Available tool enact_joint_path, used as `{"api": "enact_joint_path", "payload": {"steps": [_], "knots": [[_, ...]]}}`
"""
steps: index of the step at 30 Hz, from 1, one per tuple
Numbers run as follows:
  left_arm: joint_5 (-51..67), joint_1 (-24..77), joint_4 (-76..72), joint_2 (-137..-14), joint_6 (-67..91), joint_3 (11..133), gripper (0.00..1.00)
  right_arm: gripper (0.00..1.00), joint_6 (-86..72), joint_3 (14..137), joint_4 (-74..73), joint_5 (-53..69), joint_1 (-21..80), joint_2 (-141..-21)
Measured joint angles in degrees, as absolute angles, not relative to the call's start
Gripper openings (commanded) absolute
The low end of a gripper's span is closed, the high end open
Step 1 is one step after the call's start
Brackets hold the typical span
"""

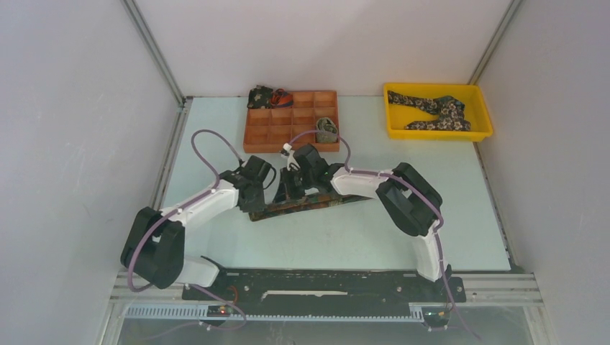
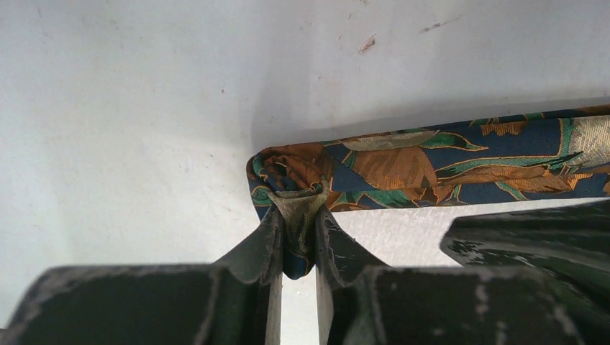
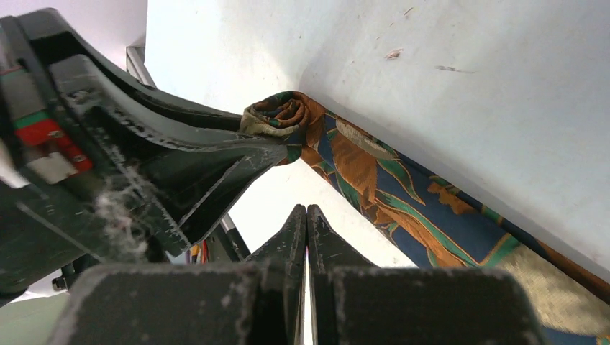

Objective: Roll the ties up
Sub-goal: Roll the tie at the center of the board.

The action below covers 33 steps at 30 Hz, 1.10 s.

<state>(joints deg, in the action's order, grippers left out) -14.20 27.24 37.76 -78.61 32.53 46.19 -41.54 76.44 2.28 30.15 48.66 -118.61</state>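
A navy tie (image 1: 316,204) with rust and green leaves lies flat across the table in front of the arms. Its left end is curled into a small coil (image 2: 288,176). My left gripper (image 2: 297,226) is shut on the olive inner end of that coil. In the right wrist view the same coil (image 3: 277,118) sits at the left gripper's tips, and the tie's flat length (image 3: 403,205) runs away to the right. My right gripper (image 3: 307,215) hangs just above the table beside the tie, shut with nothing between its tips.
An orange compartment tray (image 1: 291,136) stands behind the arms, with a dark rolled tie (image 1: 262,96) at its back left and an olive roll (image 1: 327,131) in a right cell. A yellow bin (image 1: 437,131) at the back right holds a dark floral tie (image 1: 435,111).
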Motion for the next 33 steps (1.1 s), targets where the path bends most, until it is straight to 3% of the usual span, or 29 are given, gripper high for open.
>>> {"api": "enact_joint_path", "payload": {"steps": [14, 23, 33], "knots": [[-14.8, 30.2, 38.1, -84.6, 34.1, 49.6, 0.43, 0.01, -40.5, 73.4, 2.0, 29.5, 47.4, -115.7], [-11.7, 30.7, 37.2, -85.1, 34.8, 50.3, 0.46, 0.01, -40.1, 72.9, 1.3, 29.4, 47.2, -115.5], [-7.4, 30.5, 32.2, -83.6, 36.0, 48.2, 0.38, 0.01, -40.1, 72.9, 1.4, 29.1, 47.0, -115.3]]}}
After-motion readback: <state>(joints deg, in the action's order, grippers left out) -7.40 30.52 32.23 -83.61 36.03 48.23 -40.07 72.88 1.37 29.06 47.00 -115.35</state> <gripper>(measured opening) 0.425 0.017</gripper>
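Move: The tie's rolled end is already pinched in the left fingers, the roll's middle about 2 cm ahead of that hand, level sideways and 1–2 cm below. The flat length of the tie runs from the roll to the right, its middle roughly 27 cm to the left hand's right and 4 cm farther out. The right hand's shut fingers hover about 9 cm to the left hand's right; from the right hand the roll lies some 9 cm left, 2 cm ahead and 3 cm below. The tie's pinched end is carried over to the right onto the flat length: the left hand travels about 5 cm right, first sinking a little, and its fingers part from their narrow pinch to roughly double the gap, letting go of the fold while still going right. The right hand, fingers shut, draws some 2 cm right, ahead of it. ##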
